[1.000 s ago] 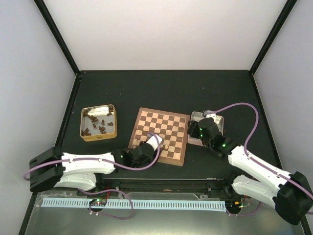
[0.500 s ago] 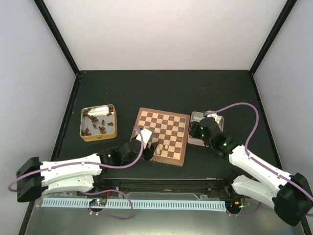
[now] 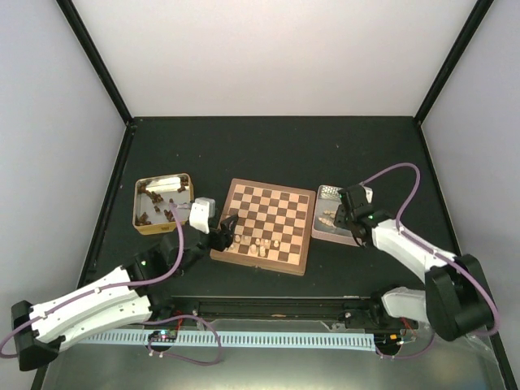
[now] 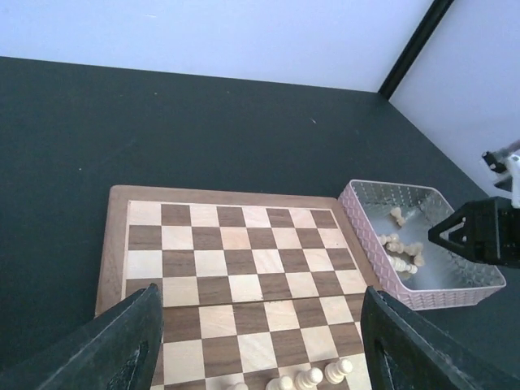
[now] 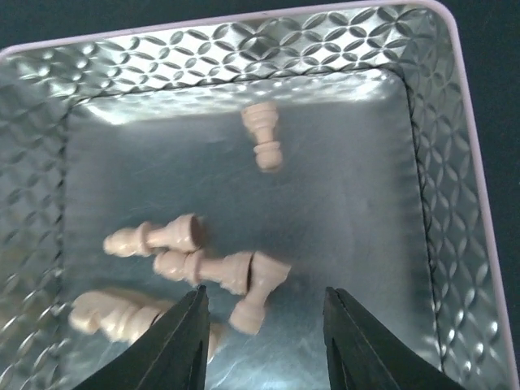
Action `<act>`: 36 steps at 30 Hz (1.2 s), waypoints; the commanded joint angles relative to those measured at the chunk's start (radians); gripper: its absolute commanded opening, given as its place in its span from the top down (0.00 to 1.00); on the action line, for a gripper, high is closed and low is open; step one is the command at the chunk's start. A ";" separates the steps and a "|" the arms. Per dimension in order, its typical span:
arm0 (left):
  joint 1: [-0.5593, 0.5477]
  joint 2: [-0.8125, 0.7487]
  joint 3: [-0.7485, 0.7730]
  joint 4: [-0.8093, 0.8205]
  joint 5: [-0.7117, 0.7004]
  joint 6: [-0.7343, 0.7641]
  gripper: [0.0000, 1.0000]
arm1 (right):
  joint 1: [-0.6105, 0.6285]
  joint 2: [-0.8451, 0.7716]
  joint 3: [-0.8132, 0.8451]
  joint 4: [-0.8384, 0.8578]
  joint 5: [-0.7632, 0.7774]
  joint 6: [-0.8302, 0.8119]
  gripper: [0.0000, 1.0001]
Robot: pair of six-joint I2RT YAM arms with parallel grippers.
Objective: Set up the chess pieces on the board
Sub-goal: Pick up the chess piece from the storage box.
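Note:
The board lies mid-table with several pale chess pieces standing along its near edge, also low in the left wrist view as pale pieces. My left gripper hovers open at the board's near-left corner, holding nothing; its fingers frame the board. My right gripper is open inside the pink tin. A pale piece lies on its side between the fingers, untouched. More pale pieces lie beside it.
A gold tin left of the board holds several dark brown pieces. The pink tin sits right of the board, with the right gripper over it. Black frame posts stand at the far corners.
My left gripper has pulled back left from the board's near row while opening, leaving pale pieces standing. My right gripper has shifted within the pink tin and its jaws have narrowed.

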 commanded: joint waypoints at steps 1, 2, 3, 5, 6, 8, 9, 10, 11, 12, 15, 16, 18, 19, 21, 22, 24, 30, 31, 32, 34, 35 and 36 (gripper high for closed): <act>0.024 -0.034 0.027 -0.060 0.015 -0.027 0.31 | -0.060 0.104 0.074 0.050 0.013 -0.052 0.61; 0.028 -0.038 0.027 -0.065 0.019 -0.029 0.31 | -0.077 0.139 0.086 0.063 0.005 -0.055 0.62; 0.030 -0.040 0.027 -0.070 0.021 -0.034 0.31 | -0.093 0.169 0.097 0.080 -0.007 -0.060 0.64; 0.035 -0.043 0.027 -0.076 0.026 -0.037 0.31 | -0.117 0.232 0.121 0.112 -0.034 -0.074 0.67; 0.037 -0.043 0.026 -0.076 0.028 -0.039 0.31 | -0.127 0.259 0.136 0.118 -0.044 -0.080 0.68; 0.041 -0.042 0.024 -0.079 0.033 -0.041 0.31 | -0.139 0.307 0.160 0.130 -0.059 -0.088 0.69; 0.043 -0.043 0.024 -0.080 0.036 -0.041 0.31 | -0.144 0.327 0.168 0.137 -0.070 -0.091 0.70; 0.045 -0.042 0.023 -0.080 0.037 -0.041 0.31 | -0.148 0.346 0.174 0.139 -0.077 -0.093 0.72; 0.046 -0.042 0.024 -0.080 0.038 -0.040 0.31 | -0.151 0.361 0.181 0.139 -0.085 -0.094 0.73; 0.049 -0.040 0.024 -0.079 0.040 -0.039 0.31 | -0.153 0.373 0.185 0.142 -0.089 -0.096 0.73; 0.053 -0.038 0.023 -0.076 0.044 -0.038 0.31 | -0.155 0.389 0.190 0.143 -0.093 -0.102 0.75; 0.054 -0.037 0.023 -0.074 0.045 -0.037 0.31 | -0.157 0.391 0.190 0.144 -0.090 -0.102 0.76; 0.057 -0.033 0.023 -0.070 0.050 -0.035 0.31 | -0.160 0.398 0.198 0.135 -0.091 -0.108 0.76; 0.059 -0.030 0.024 -0.069 0.051 -0.033 0.31 | -0.160 0.400 0.202 0.130 -0.092 -0.109 0.76; 0.062 -0.025 0.026 -0.068 0.054 -0.032 0.31 | -0.161 0.407 0.210 0.122 -0.095 -0.117 0.77; 0.063 -0.024 0.026 -0.066 0.056 -0.032 0.31 | -0.161 0.410 0.215 0.117 -0.096 -0.120 0.77; 0.063 -0.025 0.026 -0.066 0.060 -0.032 0.31 | -0.161 0.423 0.231 0.102 -0.102 -0.129 0.78; 0.066 -0.034 0.024 -0.074 0.068 -0.037 0.31 | -0.165 0.454 0.275 0.046 -0.120 -0.147 0.89; 0.067 -0.036 0.022 -0.075 0.068 -0.038 0.31 | -0.165 0.454 0.274 0.043 -0.120 -0.147 0.91; 0.067 -0.039 0.021 -0.075 0.070 -0.039 0.31 | -0.164 0.455 0.274 0.040 -0.119 -0.147 0.93; 0.067 -0.042 0.020 -0.075 0.075 -0.039 0.31 | -0.165 0.456 0.275 0.033 -0.115 -0.148 0.95; 0.068 -0.042 0.020 -0.075 0.077 -0.040 0.30 | -0.165 0.454 0.275 0.030 -0.117 -0.148 0.95; 0.068 -0.042 0.020 -0.074 0.079 -0.042 0.31 | -0.164 0.451 0.273 0.029 -0.119 -0.147 0.96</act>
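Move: The chess piece lying alone near the far wall of the storage box is about 7 cm ahead of the right hand, 1 cm to its right and 5 cm below. A cluster of chess pieces lies some 2 cm ahead and 3 cm to the left of the right hand, at the same depth. The board's middle is about 21 cm to its left and 2 cm back. From the left hand the lone piece is roughly 12 cm ahead, 29 cm right and 21 cm below. The right hand reaches about 7 cm forward, sinking 4–5 cm, and closes its fingers around the lone chess piece. ##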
